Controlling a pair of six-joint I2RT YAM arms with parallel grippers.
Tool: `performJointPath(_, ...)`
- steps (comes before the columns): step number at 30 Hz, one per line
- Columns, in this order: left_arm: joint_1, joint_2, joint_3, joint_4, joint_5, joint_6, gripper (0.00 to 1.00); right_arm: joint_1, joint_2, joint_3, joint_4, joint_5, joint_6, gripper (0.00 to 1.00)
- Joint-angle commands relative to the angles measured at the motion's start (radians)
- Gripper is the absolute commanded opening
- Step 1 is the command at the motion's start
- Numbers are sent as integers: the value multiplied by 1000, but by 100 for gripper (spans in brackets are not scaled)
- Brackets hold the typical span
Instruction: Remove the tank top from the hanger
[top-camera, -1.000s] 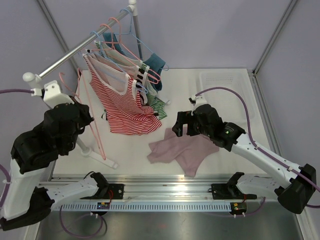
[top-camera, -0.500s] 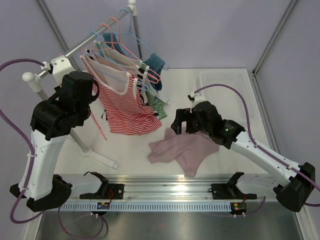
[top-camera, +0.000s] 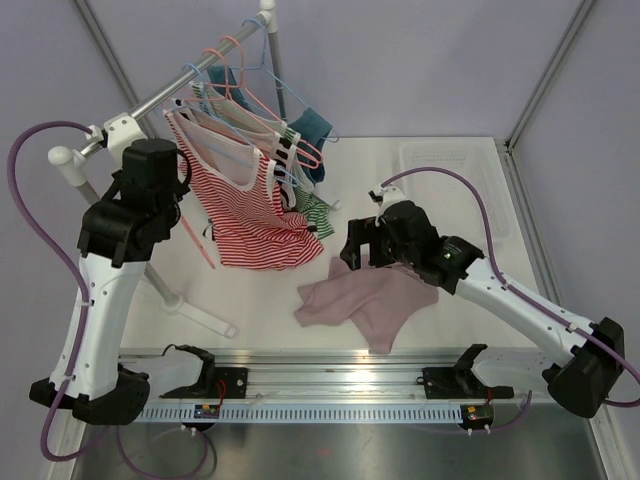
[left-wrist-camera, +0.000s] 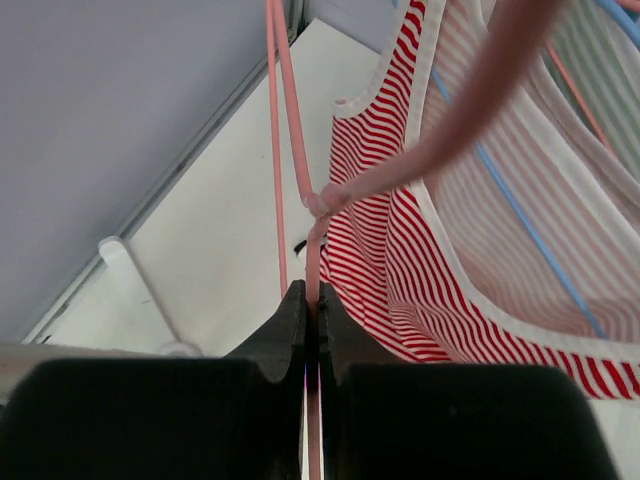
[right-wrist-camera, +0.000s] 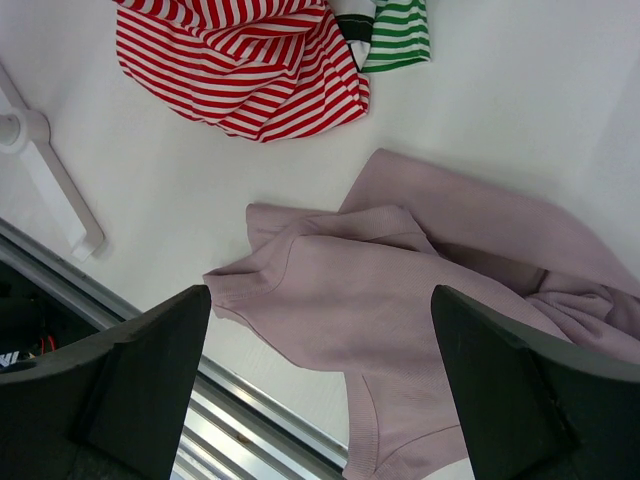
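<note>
A red-and-white striped tank top (top-camera: 250, 215) hangs from the rack on the left, its hem bunched on the table. My left gripper (top-camera: 183, 208) is up beside it, shut on the thin pink hanger (left-wrist-camera: 296, 150). In the left wrist view the gripper (left-wrist-camera: 312, 290) pinches the wire just below its twist, with the striped top (left-wrist-camera: 400, 230) right of it. My right gripper (top-camera: 358, 245) hovers open over a mauve garment (top-camera: 370, 295) lying flat on the table. In the right wrist view the gripper (right-wrist-camera: 320, 295) has that mauve garment (right-wrist-camera: 420, 300) below it, untouched.
The rack's metal rail (top-camera: 150, 100) carries more pink and blue hangers (top-camera: 250, 70), a teal garment (top-camera: 310, 125) and a green striped one (top-camera: 318, 215). Its white foot (top-camera: 195, 310) crosses the table's left. A clear tray (top-camera: 450, 165) sits back right.
My left arm has shifted a short way beside the rail, still shut on the pink hanger. The right gripper has barely moved.
</note>
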Motion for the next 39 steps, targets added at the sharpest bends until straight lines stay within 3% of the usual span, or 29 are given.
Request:
performJointPath(1,35,-45,-76,94,104,-1,0,3,53,74,-23,-25,-44,100)
performJointPath(7,51,-81,-179,137,147,-9,0,17,163,81,-132,80,-38,100)
performJointPath(8,51,-83,-179,137,157,-6,13,20,183,82,-149,99,-31,99)
performJointPath(10,51,-88,-166,137,169,-3,30,40,231,76,-193,143,-12,99)
performJointPath(11,51,-98,-160,137,187,-1,46,46,246,72,-204,153,-8,99)
performJointPath(17,51,-158,-140,163,368,40,79,80,355,13,-160,159,54,99)
performJointPath(18,51,-169,-143,165,393,45,99,82,387,9,-152,165,61,100)
performJointPath(21,51,-224,-169,182,489,57,99,80,457,-7,-133,183,87,99)
performJointPath(25,51,-302,-182,192,617,86,99,85,530,-19,-106,173,100,88)
performJointPath(28,51,-383,-212,240,753,114,99,86,548,-30,-69,116,71,59)
performJointPath(29,51,-431,-229,255,813,125,99,86,548,-28,-58,116,68,39)
performJointPath(30,51,-451,-235,277,836,128,99,86,539,-22,-61,116,63,30)
performJointPath(34,51,-511,-220,300,924,140,99,85,458,21,-112,174,40,11)
performJointPath(35,51,-516,-215,304,950,143,99,86,433,35,-144,195,38,0)
performJointPath(39,51,-539,-209,321,928,122,99,76,291,168,-244,333,8,0)
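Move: The pink tank top lies crumpled on the table, its middle some 20 cm below the open right hand, 5 cm back and barely left. From that hand, the red-striped top's hem is about 7 cm ahead and 23 cm left; the white basket is 18 cm ahead and 20 cm right. The left hand pinches the empty hanger; the rail spot for its hook is roughly 11 cm ahead, 8 cm left and 8 cm above. Right drops 19 cm, pinches tank top, starts lifting; left releases hanger, retreats 18 cm back, right and up. ##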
